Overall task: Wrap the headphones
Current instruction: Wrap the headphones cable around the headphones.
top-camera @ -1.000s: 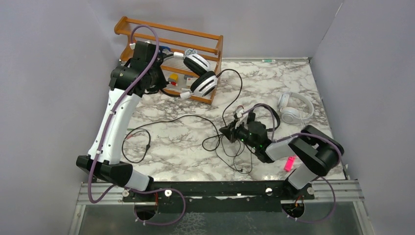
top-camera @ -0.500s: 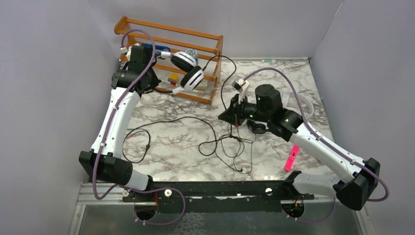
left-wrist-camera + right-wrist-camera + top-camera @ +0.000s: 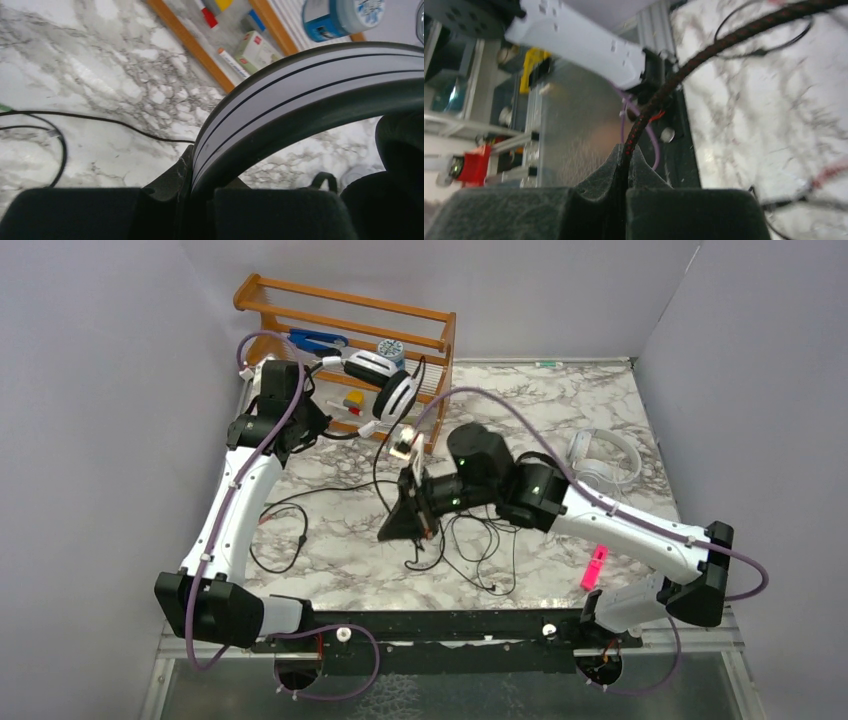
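Note:
My left gripper (image 3: pixel 338 362) is shut on the headband of the white headphones (image 3: pixel 385 385) with black ear pads, holding them up over the rack's right end. The left wrist view shows the white band (image 3: pixel 300 85) pinched between the jaws of the left gripper (image 3: pixel 192 175). My right gripper (image 3: pixel 397 528) is shut on their black cord, which runs up to the headphones. The right wrist view shows the red-flecked braided cord (image 3: pixel 659 95) clamped in the right gripper (image 3: pixel 624 160). The all-white headphones (image 3: pixel 605 455) lie at the right. The black headphones are mostly hidden behind my right arm.
A wooden rack (image 3: pixel 345 310) with small items stands at the back left. Loose black cords lie on the marble table at the left (image 3: pixel 290 530) and in a tangle at the middle (image 3: pixel 475 550). A pink marker (image 3: pixel 593 568) lies near the front right.
My right arm has risen over the middle of the table, pulling the cord with it. My left arm has drawn the headphones back over the rack.

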You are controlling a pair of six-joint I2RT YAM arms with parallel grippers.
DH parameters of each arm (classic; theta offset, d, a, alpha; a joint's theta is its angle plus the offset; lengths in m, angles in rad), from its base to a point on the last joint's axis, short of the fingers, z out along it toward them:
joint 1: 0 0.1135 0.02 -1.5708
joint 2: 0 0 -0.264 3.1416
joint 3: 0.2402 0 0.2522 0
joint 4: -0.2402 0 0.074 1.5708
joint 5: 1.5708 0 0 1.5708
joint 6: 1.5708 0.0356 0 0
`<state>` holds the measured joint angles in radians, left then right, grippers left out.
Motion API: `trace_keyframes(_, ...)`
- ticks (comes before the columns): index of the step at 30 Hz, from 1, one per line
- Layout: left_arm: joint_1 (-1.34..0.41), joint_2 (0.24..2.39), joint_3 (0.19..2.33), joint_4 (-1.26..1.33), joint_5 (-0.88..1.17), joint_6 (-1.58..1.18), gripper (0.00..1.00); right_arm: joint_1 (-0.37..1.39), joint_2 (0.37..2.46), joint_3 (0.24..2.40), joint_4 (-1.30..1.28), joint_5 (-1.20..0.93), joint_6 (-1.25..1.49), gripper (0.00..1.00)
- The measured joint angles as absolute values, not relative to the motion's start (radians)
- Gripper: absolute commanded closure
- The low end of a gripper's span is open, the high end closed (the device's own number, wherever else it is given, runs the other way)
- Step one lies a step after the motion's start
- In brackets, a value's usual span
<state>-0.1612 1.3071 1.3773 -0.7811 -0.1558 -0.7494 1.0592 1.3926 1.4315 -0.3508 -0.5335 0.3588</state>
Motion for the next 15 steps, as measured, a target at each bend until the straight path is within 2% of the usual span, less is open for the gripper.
trace_keyframes(4, -0.131, 1.307, 1.379, -0.685, -0.047, -0.794, 1.00, 1.156, 1.401, 1.301, -0.336, -0.533, 0.359, 1.00)
trace_keyframes(9, -0.077, 1.308, 1.397, -0.535, 0.147, -0.842, 1.00, 1.154, 1.373, 1.151, -0.330, -0.447, 0.358, 1.00)
trace_keyframes(15, -0.058, 1.296, 1.402, -0.312, 0.367, -0.878, 1.00, 1.137, 1.214, 1.026, -0.310, -0.275, 0.345, 1.00)
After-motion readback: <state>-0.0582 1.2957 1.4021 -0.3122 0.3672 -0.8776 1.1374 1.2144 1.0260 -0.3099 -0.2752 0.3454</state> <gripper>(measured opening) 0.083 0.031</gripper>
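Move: The left hand still holds the white headphones by the headband, their ear cups about 12 cm to its right and 6 cm ahead, near its own height. The blue-lidded jar on the rack stands some 24 cm ahead of that hand, 12 cm right and 15 cm lower. From the right hand, already gripping the cable, the cups lie about 29 cm ahead, 2 cm left and 4 cm lower; the tangled cable on the table is roughly 16 cm ahead, 20 cm right and 32 cm below. Keeping its grip on the headband, the left hand lifts the headphones about 12 cm, easing some 6 cm right and a little forward as its fingers tip up towards level, its left side rolls down and it swings clockwise. The right hand, fingers still shut on the cable, drops about 12 cm away from the headphones, first drawing back some 4 cm, then coming forward again and shifting right, so that the two hands draw the cable out between them. ##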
